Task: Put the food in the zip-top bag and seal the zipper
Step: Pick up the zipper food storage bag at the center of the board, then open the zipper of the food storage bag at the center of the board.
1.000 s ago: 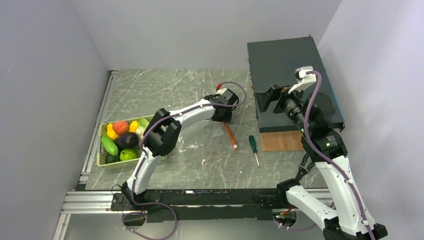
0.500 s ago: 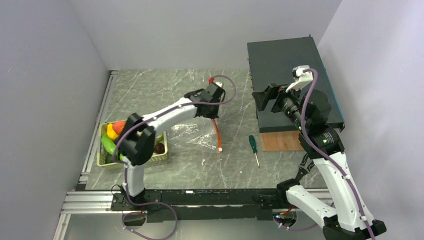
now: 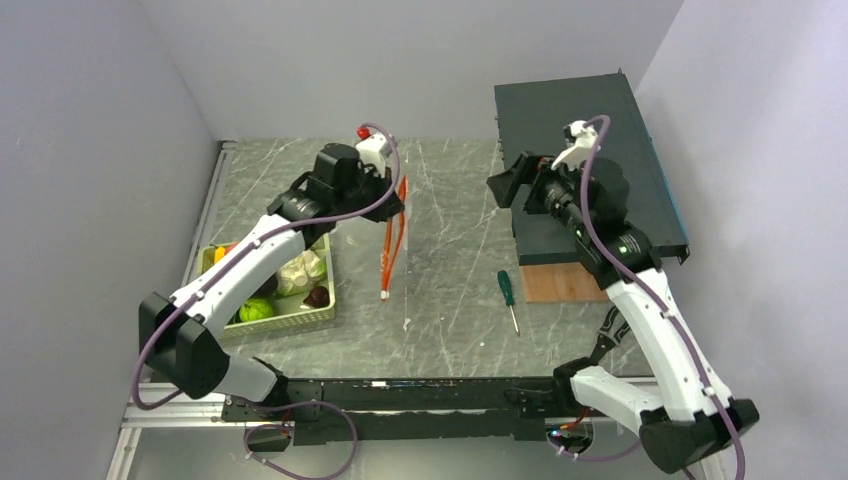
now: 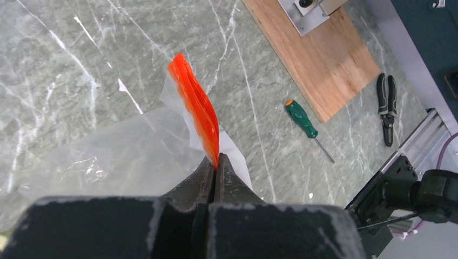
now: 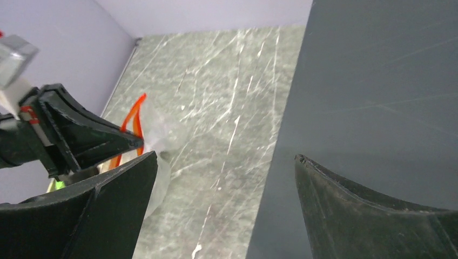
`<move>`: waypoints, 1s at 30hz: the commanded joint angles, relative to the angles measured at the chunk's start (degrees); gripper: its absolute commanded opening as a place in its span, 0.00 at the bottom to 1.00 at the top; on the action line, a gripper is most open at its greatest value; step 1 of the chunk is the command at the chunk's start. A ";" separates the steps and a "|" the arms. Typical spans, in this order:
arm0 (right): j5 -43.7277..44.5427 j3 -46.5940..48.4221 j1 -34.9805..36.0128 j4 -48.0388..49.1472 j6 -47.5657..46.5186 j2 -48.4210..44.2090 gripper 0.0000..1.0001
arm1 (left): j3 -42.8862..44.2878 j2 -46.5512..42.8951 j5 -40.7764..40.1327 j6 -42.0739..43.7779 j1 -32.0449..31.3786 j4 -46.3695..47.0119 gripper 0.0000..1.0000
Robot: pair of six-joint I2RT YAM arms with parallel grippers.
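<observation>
The zip-top bag (image 3: 397, 245) hangs clear and limp above the table, its mouth edge running downward. My left gripper (image 3: 398, 193) is shut on the top end of the red-orange zipper (image 3: 388, 250). In the left wrist view the closed fingertips (image 4: 209, 174) pinch the zipper (image 4: 197, 108), and the bag (image 4: 108, 156) spreads out to the left. The food (image 3: 257, 309) lies in the light green basket (image 3: 290, 322) at the left. My right gripper (image 3: 505, 185) is open to the right of the bag, holding nothing. From the right wrist I see the zipper (image 5: 132, 116) past my left finger.
A green-handled screwdriver (image 3: 508, 290) lies on the marble table right of the bag. A large dark box (image 3: 590, 130) fills the back right, with a wooden board (image 3: 565, 282) in front of it. Black pliers (image 4: 388, 108) lie near the rail. Grey walls enclose the table.
The left arm has closed on the zipper, lifted the bag off the table and swung it back and to the left. The right gripper has shifted left toward the bag, still open.
</observation>
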 commanded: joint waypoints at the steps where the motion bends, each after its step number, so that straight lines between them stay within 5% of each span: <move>1: -4.92 2.79 2.86 2.03 5.49 3.06 0.98 | -4.44 -5.34 6.25 5.69 2.67 6.76 0.00; 11: 11.08 10.96 24.55 1.43 9.45 15.69 0.84 | -7.19 -11.32 10.98 7.81 3.92 8.18 0.00; 17: 22.52 7.52 35.62 7.36 11.97 19.26 0.73 | -9.13 -14.04 3.58 9.25 4.43 8.09 0.00; 25: 27.99 4.02 42.32 12.65 14.24 21.62 0.61 | -11.02 -14.02 3.69 6.64 6.14 10.38 0.00; 30: 29.07 1.08 42.34 16.07 17.71 21.35 0.41 | -11.05 -13.49 5.04 5.58 6.28 10.77 0.00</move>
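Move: The left fingers already pinch the open zipper food storage bag near the zipper's far end; the zipper's middle hangs some 3 cm back and 7 cm below them, about 2 cm to their left. From the empty, wide-open right hand the zipper's middle is about 20 cm left, 1 cm back and 17 cm lower. The screwdriver lies under the right hand, roughly 3 cm back, 0 cm sideways, 32 cm down. Right sweeps about 23 cm left and down towards the zipper, half-closing; left, still pinching, drifts 5 cm left. ##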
